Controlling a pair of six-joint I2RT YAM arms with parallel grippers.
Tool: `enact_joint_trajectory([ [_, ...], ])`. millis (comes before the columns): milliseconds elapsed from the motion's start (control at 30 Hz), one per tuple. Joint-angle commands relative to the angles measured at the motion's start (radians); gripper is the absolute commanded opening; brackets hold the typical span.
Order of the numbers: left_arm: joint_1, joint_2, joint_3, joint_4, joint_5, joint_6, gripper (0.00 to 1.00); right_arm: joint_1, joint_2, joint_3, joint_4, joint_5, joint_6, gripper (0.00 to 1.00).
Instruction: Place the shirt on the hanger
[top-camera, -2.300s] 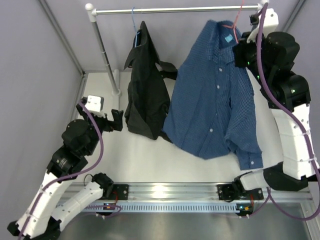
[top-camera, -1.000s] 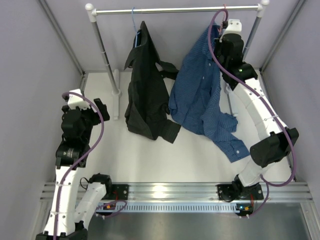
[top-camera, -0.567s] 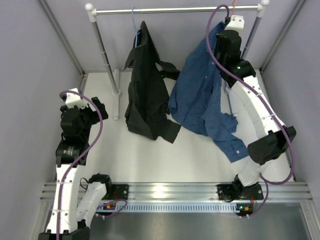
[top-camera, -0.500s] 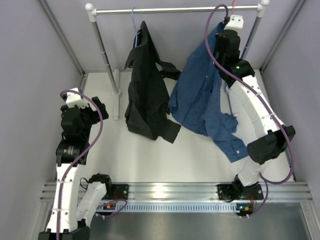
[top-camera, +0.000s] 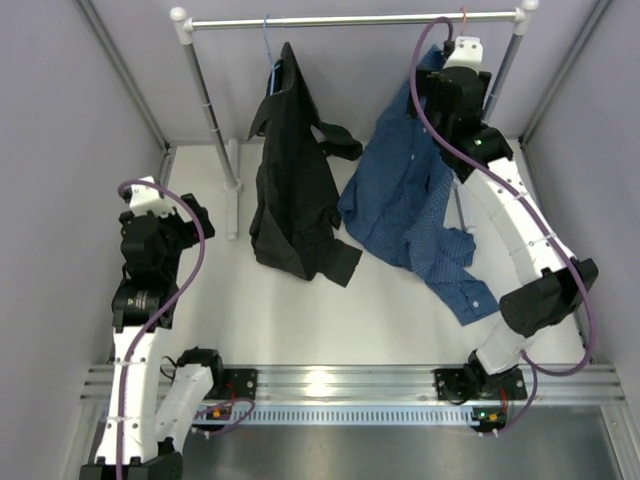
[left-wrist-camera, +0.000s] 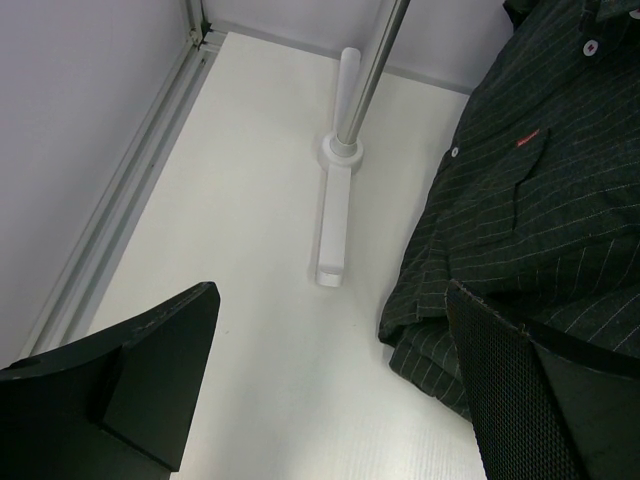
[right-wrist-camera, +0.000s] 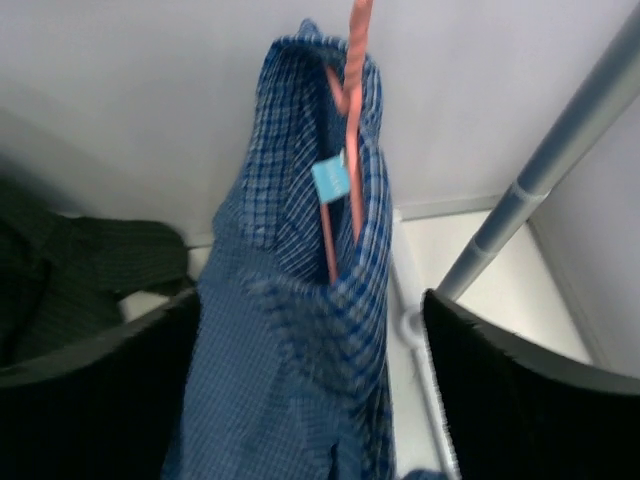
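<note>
The blue checked shirt (top-camera: 400, 200) hangs from the rail on the thin pink hanger (top-camera: 462, 14), its tail and one sleeve resting on the table. In the right wrist view the hanger (right-wrist-camera: 352, 120) runs down inside the collar of the shirt (right-wrist-camera: 290, 330), beside the light-blue label (right-wrist-camera: 330, 178). My right gripper (top-camera: 445, 90) is up at the collar. It (right-wrist-camera: 310, 400) is open, and the shirt hangs between its fingers. My left gripper (top-camera: 190, 215) is open over the table's left side, far from the shirt, and holds nothing (left-wrist-camera: 325, 400).
A black shirt (top-camera: 295, 190) hangs on a blue hanger (top-camera: 268, 40) on the left part of the rail (top-camera: 340, 18). The rail's posts stand at left (top-camera: 205, 100) and right (top-camera: 500, 75). Grey walls close in the sides and back.
My right gripper has opened from shut, and the shirt stays hanging on the hanger from the rail. The left arm has moved sideways and down.
</note>
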Motion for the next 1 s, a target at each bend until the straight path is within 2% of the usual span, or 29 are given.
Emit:
enact_joint_trajectory([
  [0,0.007,-0.009,-0.011,0.061,-0.005,-0.012,0.98,0.008,-0.159,-0.055,0.033,-0.073,-0.032,0.96],
  [33,0.008,-0.016,-0.012,0.06,-0.009,-0.012,0.98,0.009,-0.19,-0.075,0.031,-0.079,-0.037,0.99],
  [167,0.008,-0.054,-0.017,-0.005,-0.019,-0.023,0.98,0.006,-0.377,-0.225,0.02,-0.082,-0.066,1.0],
  [233,0.008,-0.085,-0.025,-0.034,-0.029,-0.033,0.98,0.006,-0.51,-0.282,-0.042,-0.069,-0.064,1.0],
  [367,0.007,-0.207,-0.078,-0.082,-0.081,-0.046,0.98,0.008,-0.765,-0.568,-0.154,-0.09,-0.071,1.0],
  [400,0.004,-0.251,-0.094,-0.089,-0.091,-0.037,0.98,0.008,-0.87,-0.612,-0.171,-0.092,-0.057,0.99],
  [467,-0.005,-0.299,-0.138,-0.089,-0.112,-0.032,0.98,0.009,-0.975,-0.722,-0.22,-0.07,-0.022,0.99],
  [567,-0.058,-0.361,-0.163,-0.091,-0.111,-0.014,0.98,0.008,-1.162,-0.8,-0.315,-0.041,-0.014,0.99],
  [767,-0.116,-0.402,-0.201,-0.088,-0.092,0.003,0.98,0.009,-1.264,-0.841,-0.441,-0.029,-0.02,0.99],
  [967,-0.131,-0.431,-0.216,-0.094,-0.078,-0.004,0.98,0.009,-1.335,-0.907,-0.418,-0.073,-0.025,0.99],
])
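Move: The hanger, already hooked over the rod with the shirt on it, has its neck just in front of the right hand, about 3 cm ahead and 5 cm up. The rod crosses some 12 cm above and 3 cm ahead; the shirt's middle hangs about 22 cm below, 5 cm left and 5 cm back. The rack's right post stands roughly 13 cm right, level fore and aft. From the left hand, the hanger is about 50 cm right, 23 cm ahead, 15 cm up. The hanger and shirt are left on the rod as the right fingers, already well apart, spread fully and the hand backs away fast, some 30 cm towards the base and 12 cm right, rising a little before sinking to finish 8 cm lower; it tips up about 10 degrees, then levels. The empty left hand also draws back about 7 cm, then sinks slightly, staying open. ##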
